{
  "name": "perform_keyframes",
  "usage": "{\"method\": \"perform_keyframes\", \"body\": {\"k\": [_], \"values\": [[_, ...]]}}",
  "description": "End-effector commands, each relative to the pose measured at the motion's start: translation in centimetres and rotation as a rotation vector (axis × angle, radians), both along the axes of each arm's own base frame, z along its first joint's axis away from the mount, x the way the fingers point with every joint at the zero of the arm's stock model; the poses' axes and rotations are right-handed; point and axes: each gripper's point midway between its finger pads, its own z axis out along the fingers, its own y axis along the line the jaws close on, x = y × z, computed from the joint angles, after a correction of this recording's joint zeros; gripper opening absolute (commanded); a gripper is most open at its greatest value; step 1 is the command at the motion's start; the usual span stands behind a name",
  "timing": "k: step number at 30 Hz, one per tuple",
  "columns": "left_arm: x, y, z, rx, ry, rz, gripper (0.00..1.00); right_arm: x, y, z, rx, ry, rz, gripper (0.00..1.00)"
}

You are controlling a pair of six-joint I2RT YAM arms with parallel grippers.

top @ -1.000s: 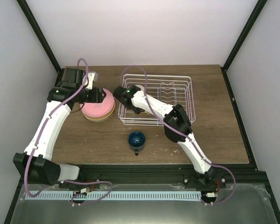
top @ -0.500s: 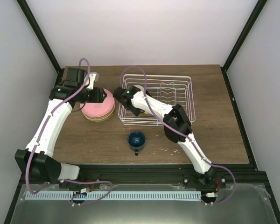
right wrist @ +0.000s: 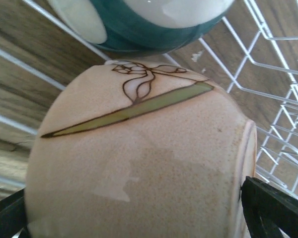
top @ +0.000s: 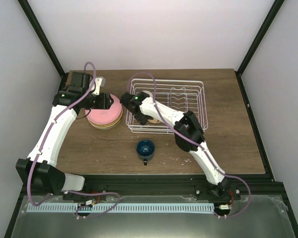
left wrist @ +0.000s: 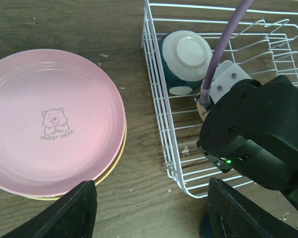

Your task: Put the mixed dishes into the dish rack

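Observation:
The pink plate (top: pixel 103 115) (left wrist: pixel 49 129) lies on the tan-yellow plate (left wrist: pixel 118 156) on the table, left of the dish rack (top: pixel 198 99) (left wrist: pixel 159 109). My left gripper (top: pixel 107 101) (left wrist: pixel 153 198) hangs open above the gap between the plates and the rack, holding nothing. Inside the rack's left end, the white-and-blue bowl (left wrist: pixel 186 59) (right wrist: pixel 154 25) rests tilted with its base up. The cream bowl (right wrist: pixel 139 168) lies just beside it, between the wide-open fingers of my right gripper (top: pixel 139 116) (right wrist: pixel 134 213). The dark blue mug (top: pixel 145 148) stands on the table in front of the rack.
The rack's row of upright prongs (top: pixel 181 96) takes up its middle and right part. The right arm's forearm (left wrist: pixel 258 134) reaches over the rack's near right part. Bare wood (top: pixel 228 144) lies right of and in front of the rack.
My right gripper's jaws have widened around the cream bowl in the rack. The left arm shifted slightly at first, then stayed still.

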Motion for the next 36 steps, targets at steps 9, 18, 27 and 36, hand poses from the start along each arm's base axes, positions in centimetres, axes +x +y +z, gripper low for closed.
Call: {"method": "perform_keyframes", "body": {"k": [9,18,27,36], "values": [[0.4,-0.1,0.5,-0.01,-0.009,-0.005,0.63,-1.1,3.9,5.8,0.271,0.001,0.054,1.0],[0.2,-0.1,0.1,-0.007,0.001,-0.007,0.63,-1.7,4.6,7.9,0.364,0.005,0.059,1.0],[-1.6,1.9,-1.8,0.051,0.058,0.087,0.62,0.0,2.0,10.6,0.547,0.017,-0.025,1.0],[-7.4,-0.1,-6.4,0.132,0.249,0.003,0.63,3.1,-1.9,12.7,0.75,0.035,-0.103,1.0]]}}
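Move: Right gripper, fingers already wide open around the beige bowl, has the bowl's middle at its fingertips, about 2 cm lower; the teal bowl stands some 8 cm ahead and 2 cm left, 3 cm below. From the left gripper the mug lies about 10 cm back, 18 cm right and 22 cm down. The plates are roughly 10 cm straight ahead of that gripper and as far down as the mug, the beige bowl 15 cm farther out than the mug and 3 cm right of it. Back the open right gripper off the beige bowl: ease it left about 4 cm and up, then climb faster, swinging right and forward to finish some 11 cm higher, its left side rolling up about 35 degrees. Hold the left gripper nearly still at first, then draw it back and down towards the mug, about 4 cm each way, fingers staying open. ##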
